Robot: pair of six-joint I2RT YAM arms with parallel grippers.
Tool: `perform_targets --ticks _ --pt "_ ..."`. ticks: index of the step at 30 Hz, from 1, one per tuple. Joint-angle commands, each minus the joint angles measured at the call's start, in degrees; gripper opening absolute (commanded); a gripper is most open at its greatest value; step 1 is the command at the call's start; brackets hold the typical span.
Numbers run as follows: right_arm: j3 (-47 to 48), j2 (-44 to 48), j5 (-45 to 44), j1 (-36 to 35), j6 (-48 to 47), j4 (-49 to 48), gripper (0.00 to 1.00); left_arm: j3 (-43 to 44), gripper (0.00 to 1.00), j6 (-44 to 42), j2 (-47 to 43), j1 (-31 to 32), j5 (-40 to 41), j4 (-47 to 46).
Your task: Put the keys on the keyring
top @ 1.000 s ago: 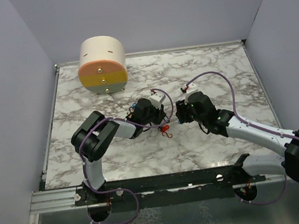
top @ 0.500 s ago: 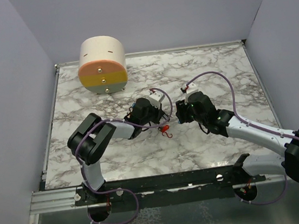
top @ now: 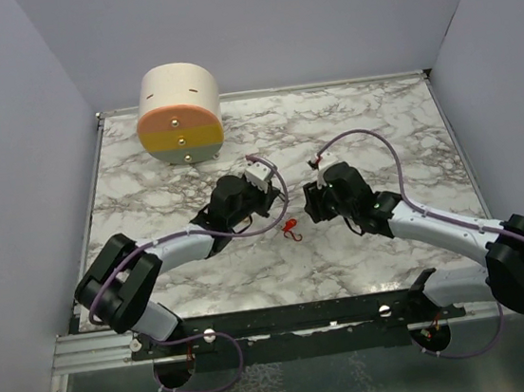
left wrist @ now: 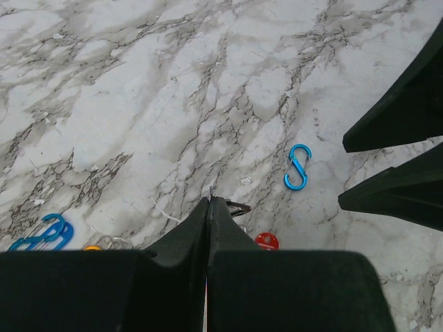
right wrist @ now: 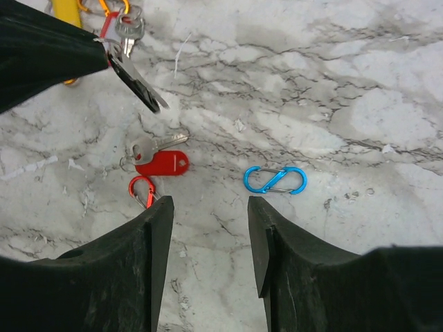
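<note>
My left gripper (top: 259, 200) (left wrist: 210, 202) is shut on a thin wire keyring, with a silver key (right wrist: 129, 29) and yellow and orange pieces behind. A red-tagged key (right wrist: 160, 164) (top: 290, 228) and a red carabiner (right wrist: 142, 190) lie on the marble. A blue S-clip (right wrist: 275, 180) (left wrist: 297, 167) lies to their right. My right gripper (top: 308, 207) (right wrist: 208, 200) is open and empty, hovering just short of the red key and the blue clip.
A big cream-and-orange cylinder (top: 180, 113) stands at the back left of the marble table (top: 378, 124). Another blue clip (left wrist: 43, 233) and an orange piece (left wrist: 92, 247) lie left of my left gripper. Walls close both sides.
My left arm's elbow has swung out to the left and its gripper has drawn back up and left. My right gripper has shifted slightly left. The red key has not moved.
</note>
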State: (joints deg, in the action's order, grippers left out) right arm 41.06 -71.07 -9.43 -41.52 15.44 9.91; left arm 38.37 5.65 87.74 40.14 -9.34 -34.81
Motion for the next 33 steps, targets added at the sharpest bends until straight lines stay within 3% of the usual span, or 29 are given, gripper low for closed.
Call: perform_targets --ticks 1,7,11,17,33 --pt "-1.0 -3.0 7.5 0.1 -0.9 -0.8 0.46 -2.9 0.00 -1.1 -5.7 -0.1 1.0 2.5" --pt "-1.5 -5.3 9.5 -0.1 -0.4 -1.3 0.46 -4.2 0.00 -1.3 -11.0 -0.5 1.0 6.5" --pt "0.3 -6.4 1.3 -0.1 4.3 2.6 0.47 -4.3 0.00 -0.6 -13.5 -0.6 1.3 7.8" --pt "2.6 -8.9 -3.7 -0.1 11.1 7.8 0.52 -4.5 0.00 -0.1 -15.1 -0.6 1.9 8.8" --pt "2.3 -14.3 -1.7 0.7 14.1 3.1 0.54 -4.6 0.00 0.2 -14.8 -0.6 1.2 8.8"
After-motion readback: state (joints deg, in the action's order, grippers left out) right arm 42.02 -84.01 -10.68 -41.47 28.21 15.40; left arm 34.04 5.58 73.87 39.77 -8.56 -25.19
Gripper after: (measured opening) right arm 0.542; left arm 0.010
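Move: The blue carabiner lies on the table about 5 cm ahead of the right hand, a centimetre or so to its right and some 9 cm below. The red tag with its key is roughly 7 cm left of the carabiner and 2 cm nearer; the red carabiner, also about 9 cm below the hand, lies about 5 cm to the hand's left and 1 cm back. From the left hand the blue carabiner is level ahead, about 10 cm right and 12 cm down. Down comes the right hand, about 7.5 cm, closing on the blue carabiner with the fingers kept half open; it first edges 2 cm back and a little left, then drifts right, tipping some 15 degrees steeper and turning clockwise. The left hand, still shut on a small key, draws back and left about 4 cm and rises 2.5 cm, clearing away. ##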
